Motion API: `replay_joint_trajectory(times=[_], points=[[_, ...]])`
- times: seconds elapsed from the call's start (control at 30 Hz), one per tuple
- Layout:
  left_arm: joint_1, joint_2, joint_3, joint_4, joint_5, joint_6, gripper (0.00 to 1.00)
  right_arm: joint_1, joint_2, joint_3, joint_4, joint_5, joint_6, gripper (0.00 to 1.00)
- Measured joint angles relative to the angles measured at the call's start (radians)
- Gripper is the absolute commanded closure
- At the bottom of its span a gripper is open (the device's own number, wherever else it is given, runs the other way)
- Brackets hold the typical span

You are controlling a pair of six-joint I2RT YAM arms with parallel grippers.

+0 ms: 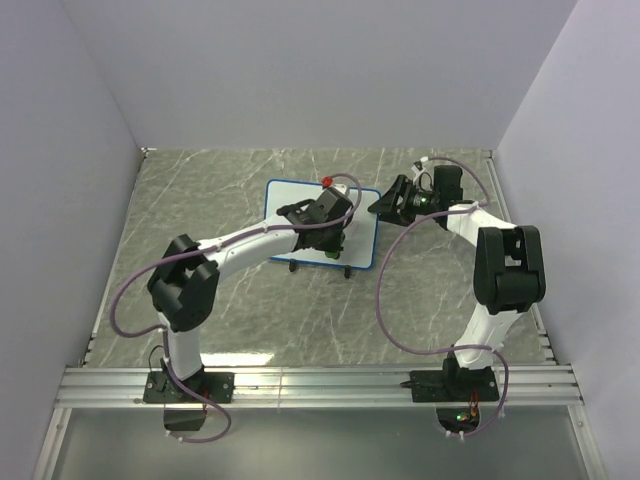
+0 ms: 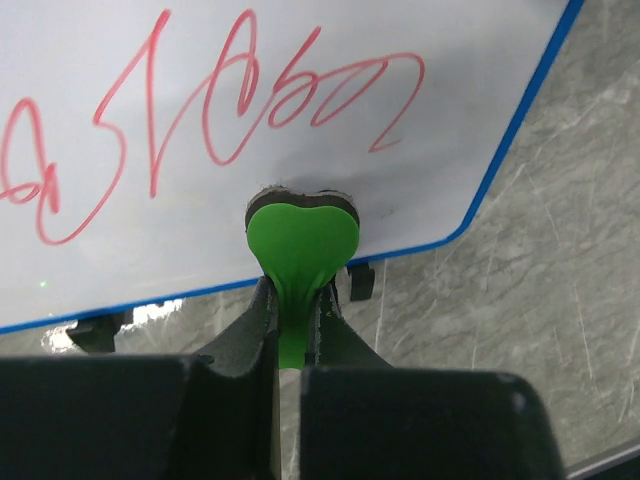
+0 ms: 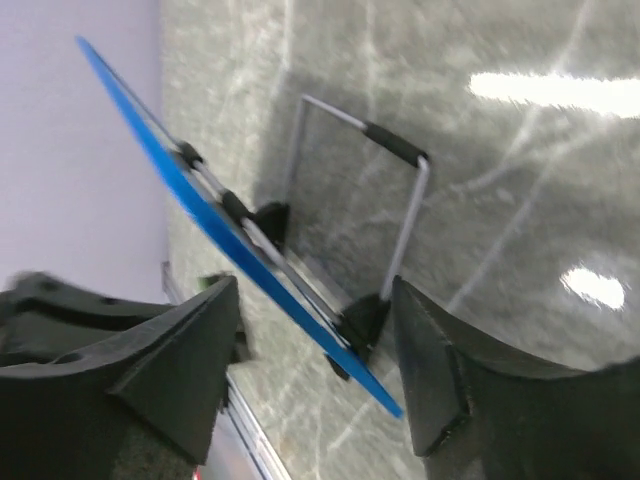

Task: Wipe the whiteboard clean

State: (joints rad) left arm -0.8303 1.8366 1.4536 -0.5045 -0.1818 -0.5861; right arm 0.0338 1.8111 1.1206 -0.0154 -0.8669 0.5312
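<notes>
The whiteboard [image 1: 295, 203], blue-framed, stands tilted on its feet at mid-table. Red scribbles [image 2: 230, 110] cover its white face [image 2: 120, 250]. My left gripper [image 2: 297, 290] is shut on a small green eraser [image 2: 302, 240], whose dark felt end rests against the board near its lower blue edge. In the top view that gripper [image 1: 330, 215] is over the board's right half. My right gripper [image 3: 312, 300] is open and straddles the board's blue edge [image 3: 200, 210] at a corner, one finger on each side with gaps showing. It sits at the board's right end [image 1: 385, 205].
A wire stand [image 3: 405, 150] with black feet props the board from behind. A small red cable fitting sits on top of my left gripper. Lilac walls close in three sides, and a metal rail [image 1: 320, 385] runs along the near edge.
</notes>
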Motion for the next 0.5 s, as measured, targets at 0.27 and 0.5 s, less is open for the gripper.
replay_joint_trajectory(times=[0.27, 0.5], points=[[0.004, 0.133, 0.148, 0.008, 0.035, 0.013, 1.00, 0.000, 0.022, -0.001, 0.176, -0.061, 0.071, 0.46], [0.004, 0.191, 0.261, 0.039, 0.055, 0.020, 1.00, 0.001, 0.032, -0.045, 0.264, -0.090, 0.102, 0.64]])
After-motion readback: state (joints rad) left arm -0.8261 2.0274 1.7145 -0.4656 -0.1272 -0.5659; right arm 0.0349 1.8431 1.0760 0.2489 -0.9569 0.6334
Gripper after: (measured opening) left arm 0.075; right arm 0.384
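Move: The left gripper holds the green eraser near the whiteboard's lower edge. From this hand the board's upper right edge lies about 10 cm to the right and 9 cm ahead, near its own height; the red writing is centred some 8 cm ahead, 2 cm left and a little lower. The right hand has that edge between its open fingers, about 1 cm to its left, with the eraser roughly 10 cm left of the hand and 9 cm back. Sweep the left gripper about 6 cm to the right and 4 cm forward across the board's front towards its right edge, dipping slightly and then rising, and keep the eraser pinched. Meanwhile, keep the right hand at the upper right edge: lift it about 2 cm, ease back down slightly, and close its fingers from wide to under half open around the edge. ##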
